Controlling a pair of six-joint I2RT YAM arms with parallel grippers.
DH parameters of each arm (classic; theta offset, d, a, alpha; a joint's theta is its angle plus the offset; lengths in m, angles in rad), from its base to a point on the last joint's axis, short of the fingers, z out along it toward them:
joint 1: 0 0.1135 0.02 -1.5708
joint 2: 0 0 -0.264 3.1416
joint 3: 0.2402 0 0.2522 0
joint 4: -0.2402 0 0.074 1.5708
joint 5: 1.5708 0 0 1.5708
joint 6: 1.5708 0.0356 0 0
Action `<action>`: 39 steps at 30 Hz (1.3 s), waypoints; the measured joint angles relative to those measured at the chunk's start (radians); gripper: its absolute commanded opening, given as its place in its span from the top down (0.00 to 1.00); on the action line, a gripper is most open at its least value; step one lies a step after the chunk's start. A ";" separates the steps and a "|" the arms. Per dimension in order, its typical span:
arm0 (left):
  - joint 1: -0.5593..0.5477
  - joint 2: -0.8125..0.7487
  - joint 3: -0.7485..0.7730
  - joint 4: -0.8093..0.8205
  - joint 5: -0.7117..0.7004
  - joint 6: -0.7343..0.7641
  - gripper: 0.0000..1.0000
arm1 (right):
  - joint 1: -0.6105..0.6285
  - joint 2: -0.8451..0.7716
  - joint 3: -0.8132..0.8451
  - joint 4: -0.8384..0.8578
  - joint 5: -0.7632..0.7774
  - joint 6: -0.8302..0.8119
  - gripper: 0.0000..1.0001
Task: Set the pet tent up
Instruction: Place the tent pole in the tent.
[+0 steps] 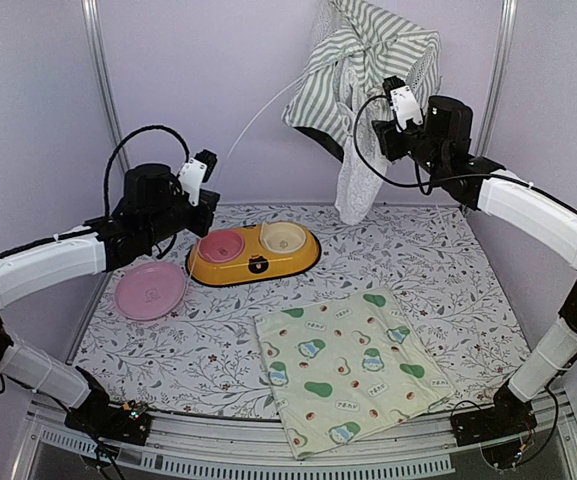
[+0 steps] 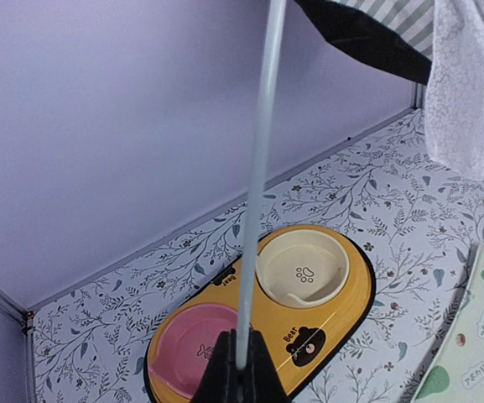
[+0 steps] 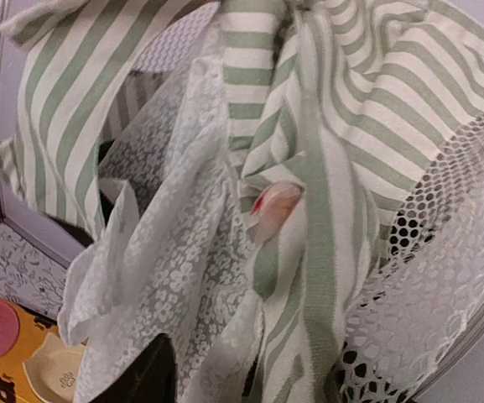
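The pet tent [image 1: 368, 60] hangs limp in the air at the back right, green-and-white striped, with its lace curtain [image 1: 358, 180] drooping above the table. My right gripper [image 1: 395, 90] is pushed up against the fabric. In the right wrist view one dark finger [image 3: 145, 378] stands far to the left, and striped cloth [image 3: 325, 168], lace [image 3: 166, 277] and the mesh window [image 3: 443, 277] fill the space in front; the other finger is hidden. My left gripper [image 1: 210, 162] [image 2: 242, 369] is shut on a thin white pole [image 2: 258, 185] that slants up towards the tent [image 2: 376, 34].
An orange double bowl [image 1: 253, 255] [image 2: 267, 311] lies below the left gripper, a pink plate [image 1: 150, 290] to its left. The avocado-print mat [image 1: 353, 365] lies at the front centre on the floral table cover [image 1: 428, 250]. Metal uprights [image 1: 103, 100] [image 1: 498, 80] flank the back wall.
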 measured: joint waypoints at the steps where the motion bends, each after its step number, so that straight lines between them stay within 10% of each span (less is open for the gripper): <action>1: 0.000 0.002 0.001 0.000 0.011 0.002 1.00 | -0.013 -0.007 0.012 -0.029 -0.031 0.019 0.22; 8: 0.000 0.046 0.029 0.001 0.066 0.008 1.00 | -0.131 -0.048 0.137 -0.204 -0.156 0.145 0.05; 39: -0.018 0.051 -0.003 0.082 0.106 0.004 1.00 | -0.425 -0.038 0.507 -0.478 -0.395 0.483 0.01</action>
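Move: The striped tent hangs on the pole close in front of the half-open right hand, its middle about 9 cm ahead, 3 cm left and 5 cm higher. The white lace flap hangs about 8 cm ahead, 5 cm left and 6 cm below that hand. From the left hand, which holds the pole, the tent lies roughly 17 cm ahead, 34 cm right and 18 cm up; the bowl stand is about 22 cm ahead, 5 cm right and 27 cm below. The right fingers finish opening and come free of the tent cloth. The hand then sweeps right and up, about 15 cm each way, pausing its rightward travel partway, and rolls some 25 degrees, left side rising, to end wide open beyond the tent's right side. The left hand keeps its pinch on the pole, easing about 3 cm right towards the tent. ##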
